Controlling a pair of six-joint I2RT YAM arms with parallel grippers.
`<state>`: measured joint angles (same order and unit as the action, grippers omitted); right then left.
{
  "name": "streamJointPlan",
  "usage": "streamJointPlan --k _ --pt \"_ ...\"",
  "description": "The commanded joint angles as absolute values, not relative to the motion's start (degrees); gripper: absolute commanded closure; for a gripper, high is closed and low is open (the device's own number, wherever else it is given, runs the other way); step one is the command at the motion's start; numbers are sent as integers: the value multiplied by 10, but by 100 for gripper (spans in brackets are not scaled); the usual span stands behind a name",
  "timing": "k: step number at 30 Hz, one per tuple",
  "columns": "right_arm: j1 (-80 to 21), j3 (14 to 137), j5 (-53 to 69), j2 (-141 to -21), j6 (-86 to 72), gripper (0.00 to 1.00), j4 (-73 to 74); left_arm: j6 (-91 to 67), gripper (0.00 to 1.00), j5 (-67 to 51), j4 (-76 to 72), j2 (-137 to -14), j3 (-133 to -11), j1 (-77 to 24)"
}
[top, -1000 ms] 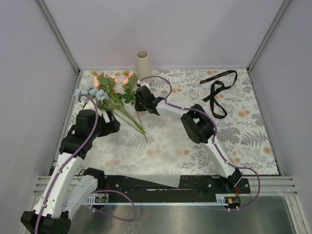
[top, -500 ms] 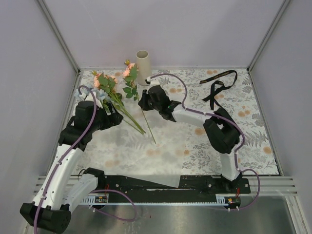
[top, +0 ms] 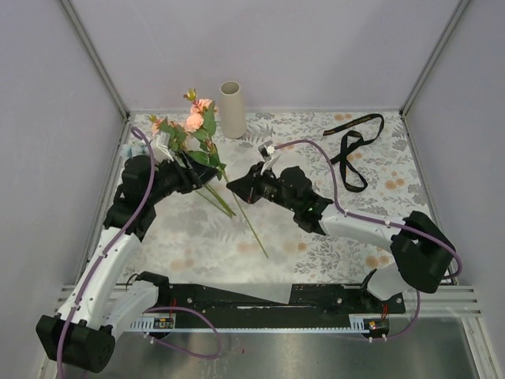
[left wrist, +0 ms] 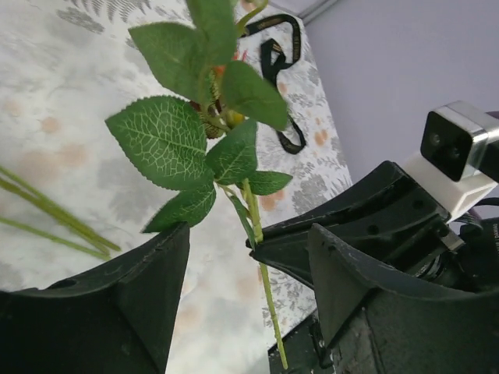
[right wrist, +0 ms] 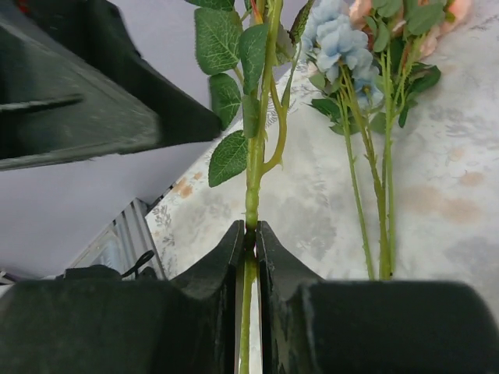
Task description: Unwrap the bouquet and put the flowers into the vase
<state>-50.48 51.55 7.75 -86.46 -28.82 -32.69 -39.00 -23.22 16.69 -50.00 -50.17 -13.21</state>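
My right gripper [right wrist: 251, 231] is shut on the green stem of one peach-pink flower [top: 197, 118] and holds it up off the table, bloom toward the back. The stem's lower end [top: 256, 237] slants toward the front. My left gripper [left wrist: 249, 234] is open just short of that same stem [left wrist: 265, 273], beside the right gripper [top: 239, 188]. The other flowers [top: 162, 130], pink and pale blue [right wrist: 339, 35], lie loose at the back left, stems [top: 219, 203] pointing forward. The beige vase [top: 232, 109] stands upright at the back edge.
A black ribbon [top: 353, 148] lies loose at the back right of the floral mat [top: 394, 205]. Metal frame posts and pale walls close in the table on three sides. The arms' base rail [top: 260, 304] runs along the near edge.
The right arm has lifted one flower out of the bunch and swung it up and toward the front. The left gripper has moved in toward its stem, jaws narrowing.
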Motion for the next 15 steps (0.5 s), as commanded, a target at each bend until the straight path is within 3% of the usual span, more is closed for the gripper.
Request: streamJointPlan --k 1,10,12,15 --pt "-507 502 107 -803 -295 100 -400 -435 34 -295 17 -504 -470 -155" --pt "-507 478 122 -750 -297 100 -395 -429 42 -249 -32 -514 -455 -250" --pt "-507 476 123 -747 -294 100 -382 -425 51 -237 -32 -513 -456 -257" --pt "-507 469 120 -743 -294 100 -381 -420 78 -227 -33 -511 -461 -263"
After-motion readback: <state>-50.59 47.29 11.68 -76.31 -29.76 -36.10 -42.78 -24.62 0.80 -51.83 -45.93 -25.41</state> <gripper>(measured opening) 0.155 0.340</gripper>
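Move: The rose stem is already pinched in the right fingers. The stretch of stem just above those fingers lies about 5 cm to the left hand's right, some 4 cm below it and 1 cm ahead. From the left hand, the vase stands roughly 34 cm ahead, 4 cm to the right and 17 cm lower. The other flowers lie on the wrapping about 18 cm ahead, 9 cm left and 27 cm below it. The left fingers come around the rose stem just above the right fingertips and close to about half their earlier gap, the left hand having swung some 7 cm to its right, slightly back and up, turning about 15 degrees, mostly clockwise. The right hand keeps its pinch and lifts the stem about 6 cm up and 3 cm back, drifting a little right and tilting slightly. ##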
